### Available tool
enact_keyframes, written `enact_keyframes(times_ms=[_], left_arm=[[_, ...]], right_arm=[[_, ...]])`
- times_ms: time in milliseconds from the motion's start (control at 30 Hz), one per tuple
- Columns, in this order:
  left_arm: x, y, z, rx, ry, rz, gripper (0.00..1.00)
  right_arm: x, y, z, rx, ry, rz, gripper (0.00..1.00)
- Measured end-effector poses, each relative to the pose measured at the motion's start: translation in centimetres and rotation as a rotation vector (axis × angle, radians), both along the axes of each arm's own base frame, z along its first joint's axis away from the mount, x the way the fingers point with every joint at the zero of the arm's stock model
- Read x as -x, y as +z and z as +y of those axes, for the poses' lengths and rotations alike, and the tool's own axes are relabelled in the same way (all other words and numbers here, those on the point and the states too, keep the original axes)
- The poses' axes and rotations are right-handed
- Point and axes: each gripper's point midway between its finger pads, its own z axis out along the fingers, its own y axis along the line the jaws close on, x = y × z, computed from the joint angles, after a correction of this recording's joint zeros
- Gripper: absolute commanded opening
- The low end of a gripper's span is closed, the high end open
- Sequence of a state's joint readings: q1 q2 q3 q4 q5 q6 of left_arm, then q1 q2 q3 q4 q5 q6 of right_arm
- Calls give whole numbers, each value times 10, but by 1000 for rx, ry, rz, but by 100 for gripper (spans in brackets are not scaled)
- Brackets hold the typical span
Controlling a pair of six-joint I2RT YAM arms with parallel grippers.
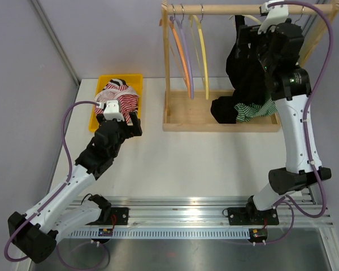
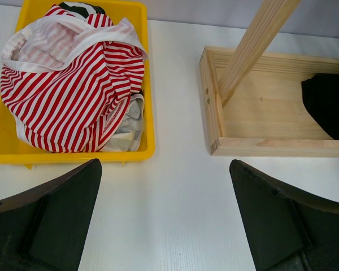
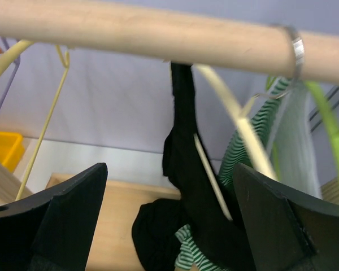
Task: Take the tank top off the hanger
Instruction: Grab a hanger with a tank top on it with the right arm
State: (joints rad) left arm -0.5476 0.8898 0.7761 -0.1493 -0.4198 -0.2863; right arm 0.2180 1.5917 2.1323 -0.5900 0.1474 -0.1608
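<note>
The black tank top point(image 1: 240, 62) point(image 3: 183, 164) hangs by a strap from a cream hanger point(image 3: 237, 127) on the wooden rail point(image 1: 226, 9) point(image 3: 130, 31). Its lower part lies bunched on the rack's wooden base point(image 1: 192, 125). My right gripper point(image 1: 254, 42) point(image 3: 169, 169) is raised just below the rail. It is open, facing the strap, with nothing between its fingers. My left gripper point(image 1: 130, 125) point(image 2: 164, 164) hovers open over the white table, between the yellow bin point(image 2: 73, 155) and the rack base point(image 2: 260, 148).
A green-striped garment point(image 1: 254, 110) point(image 3: 260, 130) hangs beside the tank top, with a green hanger point(image 3: 327, 130) to its right. Orange point(image 1: 181, 51), purple point(image 1: 186, 56) and yellow point(image 1: 203, 56) hangers hang bare. The yellow bin point(image 1: 101, 84) holds a red-striped garment point(image 2: 73, 84).
</note>
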Motion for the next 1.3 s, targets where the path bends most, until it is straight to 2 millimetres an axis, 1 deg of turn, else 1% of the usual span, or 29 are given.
enact_keyframes(times_ms=[133, 200, 267, 333, 400, 467, 600, 633, 667, 700, 767, 867, 933, 1000, 1033, 1067, 1100, 1167, 1200, 1233, 1267, 1300], left_arm=[[1, -2, 0, -4, 1, 7, 99], [2, -3, 1, -6, 3, 12, 99], [4, -3, 3, -7, 4, 14, 99], [6, -1, 5, -4, 8, 10, 99], [8, 3, 7, 3, 12, 1, 99], [10, 6, 9, 11, 17, -10, 99], [12, 11, 11, 17, 26, -22, 99], [12, 11, 12, 17, 27, -23, 99], [12, 11, 12, 17, 29, -23, 99], [12, 11, 12, 16, 30, -23, 99], [12, 10, 12, 16, 30, -22, 99], [12, 11, 12, 17, 30, -22, 99], [12, 10, 12, 19, 31, -22, 99], [12, 9, 12, 20, 32, -18, 99], [12, 8, 12, 20, 32, -16, 99], [12, 6, 12, 20, 32, -14, 99], [12, 4, 12, 19, 33, -10, 99], [12, 3, 12, 18, 32, -8, 99], [12, 3, 12, 18, 32, -7, 99], [12, 3, 12, 18, 32, -7, 99], [12, 3, 12, 19, 33, -7, 99], [12, 3, 12, 19, 33, -7, 99]], right_arm=[[-4, 29, -28, 14, -25, -56, 99], [-7, 38, -39, 18, -32, -75, 100], [-11, 39, -49, 20, -32, -80, 99], [-17, 35, -57, 21, -26, -71, 99], [-25, 26, -65, 18, -11, -48, 100], [-35, 13, -72, 9, 0, -21, 99], [-52, -10, -78, 1, 24, 32, 95], [-54, -12, -76, -5, 36, 35, 91], [-55, -15, -74, -7, 47, 44, 80], [-55, -18, -72, -8, 59, 51, 77], [-56, -21, -69, -18, 73, 59, 76], [-57, -26, -66, -23, 89, 71, 80], [-57, -29, -65, -24, 93, 77, 78], [-57, -29, -65, -25, 93, 80, 67], [-56, -29, -65, -27, 93, 79, 57], [-56, -28, -65, -27, 95, 78, 53], [-55, -28, -64, -32, 96, 77, 45], [-54, -26, -63, -39, 101, 75, 36], [-54, -26, -62, -40, 103, 74, 26], [-54, -26, -62, -38, 107, 73, 19], [-54, -25, -61, -42, 109, 73, 8], [-54, -25, -61, -44, 111, 74, 4]])
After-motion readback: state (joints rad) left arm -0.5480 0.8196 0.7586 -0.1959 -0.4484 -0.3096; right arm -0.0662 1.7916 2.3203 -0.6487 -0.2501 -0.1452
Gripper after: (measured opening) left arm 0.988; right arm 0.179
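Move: The cream hanger's neck, black tank top on it, stands about 5 cm ahead of the right hand, 6 cm to its right and 3 cm lower; the green hanger's neck is about 8 cm farther right along the rail. The bare yellow hanger hangs some 16 cm to the right hand's left, 6 cm ahead, 8 cm lower. From the left hand the cream hanger's neck is roughly 50 cm right, 20 cm ahead, 22 cm higher. With its fingers wide open the right hand swings about 8 cm to its right, first rising some 4 cm and then dipping 6 or 7 cm as it pushes forward a good 5 cm under the rail to the cream hanger's neck, drifting a little back to the left at the end. There it holds nearly still, turned about 5 degrees counter-clockwise and tipped slightly down, and shuts its fingers to pinch the neck between the pads just below the metal hook. ##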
